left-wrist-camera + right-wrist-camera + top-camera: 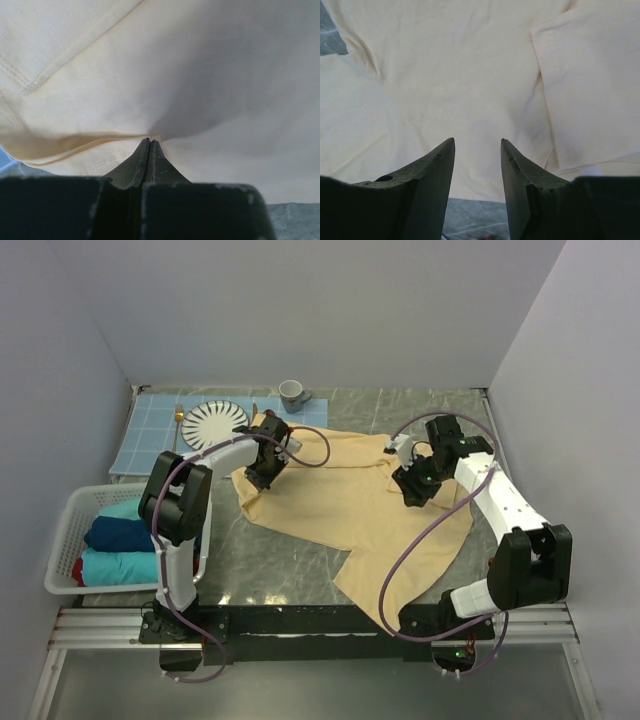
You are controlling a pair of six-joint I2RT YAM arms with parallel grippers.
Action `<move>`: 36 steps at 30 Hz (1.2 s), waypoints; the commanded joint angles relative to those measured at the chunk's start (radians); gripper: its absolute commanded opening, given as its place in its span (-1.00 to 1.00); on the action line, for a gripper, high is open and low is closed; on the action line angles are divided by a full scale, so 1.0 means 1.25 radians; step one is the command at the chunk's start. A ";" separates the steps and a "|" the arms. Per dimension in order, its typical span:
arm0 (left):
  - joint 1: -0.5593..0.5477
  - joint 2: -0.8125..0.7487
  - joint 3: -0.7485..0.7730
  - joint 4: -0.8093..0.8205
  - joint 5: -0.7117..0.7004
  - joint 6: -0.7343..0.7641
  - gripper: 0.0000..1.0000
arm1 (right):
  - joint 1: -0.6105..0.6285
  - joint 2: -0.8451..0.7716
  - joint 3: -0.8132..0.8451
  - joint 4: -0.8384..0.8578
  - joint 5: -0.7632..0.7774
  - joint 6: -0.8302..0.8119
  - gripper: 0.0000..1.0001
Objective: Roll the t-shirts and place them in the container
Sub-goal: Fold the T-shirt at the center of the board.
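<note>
A large pale yellow-cream t-shirt [330,495] lies spread and crumpled on the grey marble table. My left gripper [260,478] is at the shirt's far left part, its jaws pressed together on a puckered fold of the cloth [200,75], with the tips [149,141] pinching it. My right gripper [409,494] is open over the shirt's right side. In the right wrist view the gripper [477,143] has nothing between its fingers, and the shirt [460,75] with a folded sleeve lies just beyond them. A white neck label shows.
A white basket [66,532] at the left holds teal, navy and red rolled shirts. At the back left a blue checked mat [150,435] carries a striped plate [215,422] and cutlery. A grey mug [292,394] stands behind the shirt.
</note>
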 commanded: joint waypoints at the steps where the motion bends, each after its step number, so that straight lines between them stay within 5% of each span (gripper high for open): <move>1: -0.003 -0.032 0.027 -0.007 -0.008 0.022 -0.98 | 0.001 -0.041 -0.001 0.003 0.000 -0.001 -0.01; 7: 0.030 -0.120 0.010 -0.011 -0.027 0.022 -0.98 | 0.010 -0.091 -0.023 0.002 0.002 -0.128 -0.07; 15: 0.112 -0.239 -0.055 -0.004 -0.025 0.016 -0.99 | 0.148 -0.270 -0.194 0.057 0.041 -0.386 -0.04; 28: 0.153 -0.303 -0.127 0.060 -0.023 0.003 -0.98 | 0.242 -0.737 -0.512 -0.208 -0.126 -1.082 -0.07; 36: 0.181 -0.314 -0.128 0.058 -0.025 0.013 -0.99 | 0.313 -0.609 -0.473 -0.225 -0.210 -1.106 0.01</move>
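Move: My left hand already pinches the turned-in left edge of the T-shirt; the strip of bare table it heads for lies about 10 cm to its left and 1 cm ahead. From that hand the plate is 17 cm ahead and 13 cm left, the basket's middle 12 cm back and 32 cm left. My open right hand hovers about 11 cm above the table; the shirt's near sleeve lies 22 cm back and 6 cm left of it, the folded flap 7 cm ahead and 4 cm right. Keeping the cloth pinched, I lift my left hand about 8 cm and draw it some 9 cm left, off the shirt towards the mat's near edge. Meanwhile I swing my open right hand back about 19 cm, a little left and, after a slight rise, down 5 cm, turning it some 80 degrees counter-clockwise over the near sleeve without closing. ##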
